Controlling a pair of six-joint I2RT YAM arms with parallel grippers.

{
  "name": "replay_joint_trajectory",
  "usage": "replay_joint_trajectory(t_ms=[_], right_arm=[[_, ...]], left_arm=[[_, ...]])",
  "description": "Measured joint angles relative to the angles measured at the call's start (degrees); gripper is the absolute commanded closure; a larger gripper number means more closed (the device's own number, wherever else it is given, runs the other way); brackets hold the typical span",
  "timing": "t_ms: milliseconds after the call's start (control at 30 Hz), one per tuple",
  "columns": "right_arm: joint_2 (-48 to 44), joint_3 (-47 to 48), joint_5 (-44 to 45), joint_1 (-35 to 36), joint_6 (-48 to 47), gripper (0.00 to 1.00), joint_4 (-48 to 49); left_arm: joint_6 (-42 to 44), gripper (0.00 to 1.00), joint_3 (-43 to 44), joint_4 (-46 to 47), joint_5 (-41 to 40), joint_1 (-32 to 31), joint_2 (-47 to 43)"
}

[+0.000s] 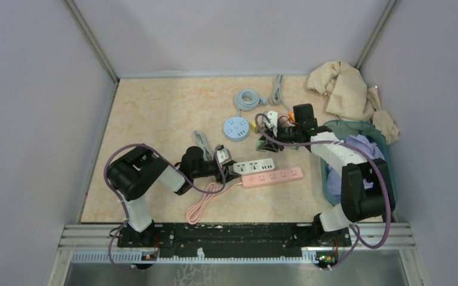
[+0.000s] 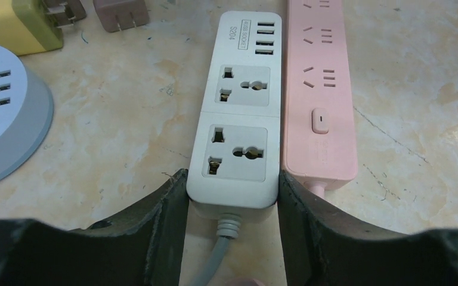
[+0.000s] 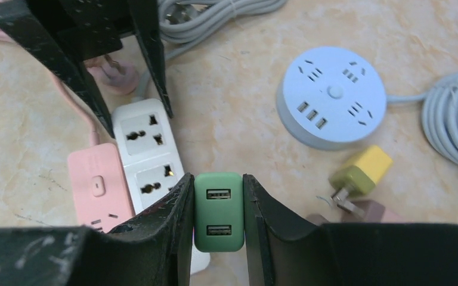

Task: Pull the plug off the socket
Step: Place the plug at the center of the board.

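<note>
The white socket strip [image 2: 238, 113] lies flat beside a pink strip [image 2: 319, 89], and both of its sockets are empty. My left gripper [image 2: 232, 177] is opening around the strip's cable end, one finger on each side. In the top view this gripper sits at mid-table [image 1: 223, 167]. My right gripper [image 3: 217, 179] is shut on a green two-port USB plug [image 3: 218, 211]. It holds the plug in the air over the strip's far end [image 3: 146, 149], clear of the sockets. The plug's prongs are hidden.
A round blue socket hub [image 3: 331, 95] lies near a yellow-green plug [image 3: 361, 171] and a brownish plug [image 2: 122, 13]. A coiled grey cable [image 1: 249, 99] is further back. A teal basket [image 1: 387, 149] of clothes stands at the right, with beige cloth [image 1: 346, 89] behind it.
</note>
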Motion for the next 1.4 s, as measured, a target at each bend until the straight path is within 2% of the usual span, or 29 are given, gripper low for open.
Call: replay_joint_trajectory(t_ms=[67,267,400,667,733,833,967,1133,1267,1400], right_arm=[[0.0,0.0,0.2,-2.4,2.3,1.0,1.1],[0.0,0.0,2.0,-7.6,8.3,1.0,5.2],[0.0,0.0,3.9,-10.0,11.1,0.98,7.3],[0.1,-0.1,7.9,-12.3,14.6,0.93,9.0],[0.7,0.0,8.8,-12.6,15.1,0.92,8.9],[2.5,0.0,10.3,-12.8,15.6,0.9,8.5],[4.6,0.0,12.0,-13.1,15.9,0.82,7.3],[6.8,1.5,13.3,-13.3,16.0,0.61,5.8],[7.2,1.9,14.8,-13.3,16.9,0.48,5.4],[7.2,2.5,15.7,-13.7,18.0,0.45,5.3]], left_arm=[[-0.7,0.31,0.2,-1.7,-0.6,0.0,-1.6],[-2.2,0.21,2.1,-8.6,-2.9,0.2,-7.3],[-3.6,0.18,3.8,-14.1,-4.0,0.2,-13.1],[-10.4,0.11,6.2,-29.2,-7.1,0.6,-28.9],[-13.0,0.0,6.3,-32.3,-7.9,0.8,-33.1],[-16.4,0.0,6.2,-36.2,-9.2,0.9,-38.7],[-20.6,0.0,5.3,-40.2,-10.4,0.9,-45.7],[-24.3,0.0,2.4,-44.4,-12.6,1.0,-53.0],[-27.2,0.0,0.5,-47.8,-14.2,1.0,-58.1],[-29.8,0.0,0.3,-50.3,-14.9,1.1,-61.9]])
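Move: The right hand, holding the green plug some 9 cm above the table, has its empty patch about 8 cm ahead and 11 cm to its right. Seen from that hand, a mauve plug is 10 cm ahead and 3 right, the teal plug 13 ahead and 7 right, a loose green plug 6 ahead and 14 right. The left fingers straddle the white strip's end, its middle 8 cm right and 2 ahead; the pink strip's middle is 16 right and 3 back. The right hand carries the green plug away from the white strip, to the right and forward by about 11 and 8 cm, nearly level at first and turning some 30 degrees clockwise, then sinks about 5 cm beside the teal plug and opens partway, letting the plug go. Meanwhile the left fingers release the white strip's end and open wide while that hand rises steeply, then also swings left and a little back, tipping and turning counter-clockwise. ##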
